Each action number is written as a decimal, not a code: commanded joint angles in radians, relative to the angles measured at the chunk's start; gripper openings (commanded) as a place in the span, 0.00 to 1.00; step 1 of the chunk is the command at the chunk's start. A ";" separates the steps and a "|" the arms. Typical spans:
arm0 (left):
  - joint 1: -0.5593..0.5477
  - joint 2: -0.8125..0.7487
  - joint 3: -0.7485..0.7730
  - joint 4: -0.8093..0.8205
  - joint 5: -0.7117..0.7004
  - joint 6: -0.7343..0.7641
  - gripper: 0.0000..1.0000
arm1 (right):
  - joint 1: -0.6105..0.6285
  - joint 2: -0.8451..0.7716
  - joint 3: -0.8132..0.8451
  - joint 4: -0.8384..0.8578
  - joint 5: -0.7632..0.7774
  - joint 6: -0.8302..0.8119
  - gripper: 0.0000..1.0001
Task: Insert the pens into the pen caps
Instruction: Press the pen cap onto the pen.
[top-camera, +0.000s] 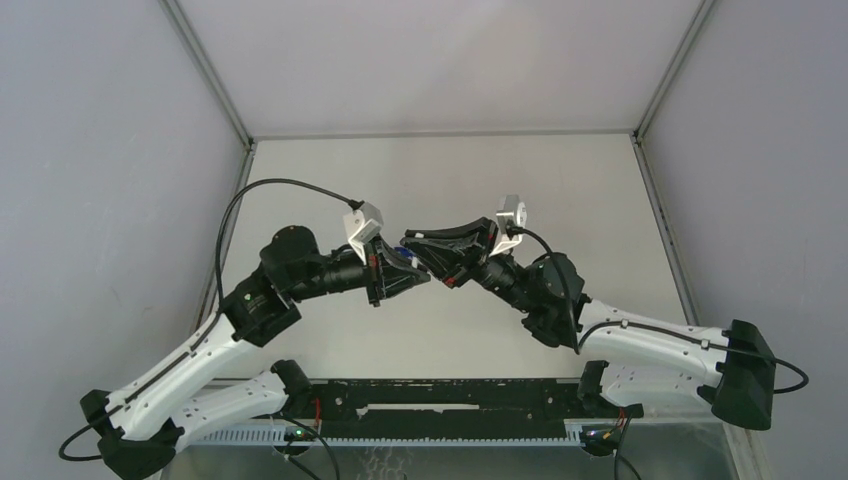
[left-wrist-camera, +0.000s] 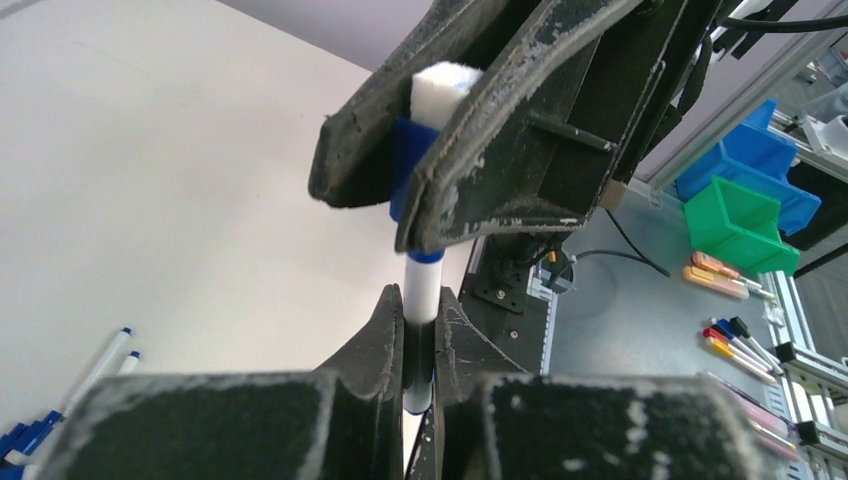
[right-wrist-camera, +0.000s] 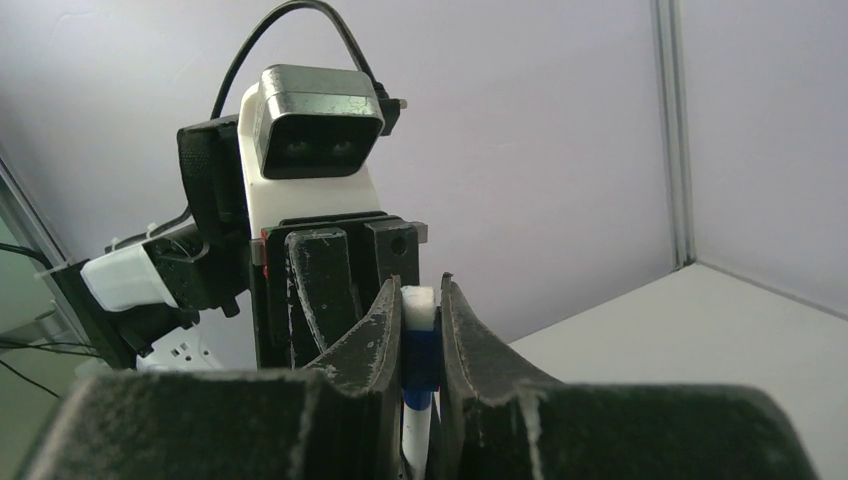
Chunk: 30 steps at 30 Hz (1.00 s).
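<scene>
My left gripper (left-wrist-camera: 420, 310) is shut on a white pen (left-wrist-camera: 422, 288) that points up from its fingers. My right gripper (right-wrist-camera: 421, 290) is shut on a dark blue pen cap (right-wrist-camera: 421, 350) with a white block on top. The pen (right-wrist-camera: 416, 430) reaches the cap's mouth from below, its blue collar right at the opening. In the left wrist view the cap (left-wrist-camera: 406, 150) sits between the right fingers (left-wrist-camera: 500, 170). From above, both grippers meet nose to nose over the table's middle, around the cap (top-camera: 404, 254). Two more pens (left-wrist-camera: 105, 358) and loose caps (left-wrist-camera: 25, 436) lie on the table.
Grey walls (top-camera: 100, 150) enclose the white table (top-camera: 450, 170) on three sides. Past the near edge are a black rail (top-camera: 450, 400), blue bins (left-wrist-camera: 750, 165), a green bin (left-wrist-camera: 740, 225) and several loose markers and screwdrivers (left-wrist-camera: 735, 340).
</scene>
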 joint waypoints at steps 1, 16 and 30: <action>0.049 -0.003 0.194 0.523 -0.162 -0.048 0.00 | 0.139 0.145 -0.151 -0.476 -0.325 0.000 0.00; 0.073 -0.059 0.184 0.451 -0.106 -0.054 0.00 | 0.088 -0.098 -0.157 -0.530 -0.219 0.052 0.00; 0.072 -0.077 0.204 0.338 0.139 -0.032 0.00 | 0.134 -0.199 0.081 -0.461 -0.188 -0.012 0.00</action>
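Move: The cap in the right gripper is already on the pen held by the left; from the left gripper it lies about 4 cm above, 4 cm to its left and 2 cm ahead. From the right gripper, the pen's barrel lies some 3 cm below, 3 cm to its right and 2 cm back. The loose caps on the table are roughly 22 cm ahead of the left gripper, 8 cm to its left and 30 cm below. Keep both pinches and press the cap onto the pen while lowering both grippers together about 2.5 cm, then raise them some 6.5 cm, drawing both back towards the bases all along. On the rise swing the right gripper rightward, over the left one, while the left wrist turns clockwise. ##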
